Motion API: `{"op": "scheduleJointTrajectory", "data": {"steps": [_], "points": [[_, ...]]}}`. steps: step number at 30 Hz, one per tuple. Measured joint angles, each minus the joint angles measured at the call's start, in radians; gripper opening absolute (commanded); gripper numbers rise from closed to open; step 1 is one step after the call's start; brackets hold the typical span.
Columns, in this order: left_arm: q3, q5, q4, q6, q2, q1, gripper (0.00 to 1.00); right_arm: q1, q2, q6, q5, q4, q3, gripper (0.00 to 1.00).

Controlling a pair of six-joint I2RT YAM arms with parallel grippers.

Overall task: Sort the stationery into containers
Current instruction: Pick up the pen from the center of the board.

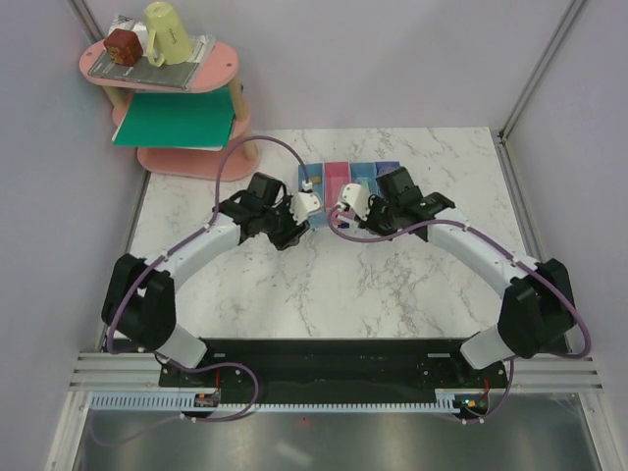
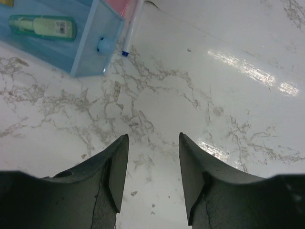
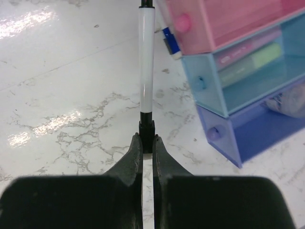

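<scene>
The four joined bins (image 1: 350, 177) stand near the table's far edge. My right gripper (image 3: 147, 137) is shut on the black cap of a thin white marker (image 3: 146, 62) that points away past the pink bin (image 3: 228, 24). A blue-capped marker (image 3: 170, 40) lies against that bin's front and also shows in the left wrist view (image 2: 129, 28). The middle light blue bin (image 3: 209, 90) holds green and pink bars (image 3: 259, 55). The purple-blue bin (image 3: 248, 136) holds a greyish roll (image 3: 290, 102). My left gripper (image 2: 153, 136) is open and empty over bare marble, near the left light blue bin (image 2: 90, 52), which holds a green bar (image 2: 45, 27).
A pink tiered shelf (image 1: 221, 74) stands at the far left corner with a yellow cup (image 1: 169, 31), a red-brown block (image 1: 124, 45) and a green sheet (image 1: 175, 120). Grey walls enclose the marble table (image 1: 324, 294). Both grippers (image 1: 309, 208) sit close together just before the bins.
</scene>
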Motion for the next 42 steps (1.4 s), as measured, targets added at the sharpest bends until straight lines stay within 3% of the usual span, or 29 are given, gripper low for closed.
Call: {"op": "scheduleJointTrajectory", "data": {"steps": [8, 15, 25, 42], "points": [[0.005, -0.124, 0.194, 0.000, 0.225, -0.177, 0.53, -0.129, -0.105, 0.036, 0.051, -0.017, 0.015, 0.02], [0.092, -0.254, 0.310, 0.008, 0.380, -0.196, 0.52, -0.146, -0.117, 0.040, 0.066, -0.049, 0.024, 0.02], [0.116, -0.332, 0.428, 0.055, 0.407, -0.208, 0.52, -0.150, -0.120, 0.040, 0.068, -0.058, 0.031, 0.02], [0.130, -0.281, 0.445, 0.154, 0.479, -0.212, 0.51, -0.163, -0.120, 0.047, 0.065, -0.058, 0.031, 0.02]]}}
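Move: The blue-capped pen lies on the board along the front of the compartment box, about 8 cm ahead of the left hand, 11 to its right and 10 below. The box's middle is some 8 cm beyond the pen and 4 farther right. The black-capped marker, already in the right fingers, is about 5 cm ahead of the left hand and 15 right, level in height. From the right hand the pen is roughly 6 cm ahead, 8 left and 10 below. Still pinching the black marker by its cap, the right hand draws off right about 7 cm and up nearly 5, turning a little clockwise, then all but stops. The empty left hand sweeps right and down, then swings forward and sinks the last bit, about 10 cm right, 9 down and 8 forward in all, fingers staying half open and tilting farther forward, to hover just over the left half of the blue-capped pen. ##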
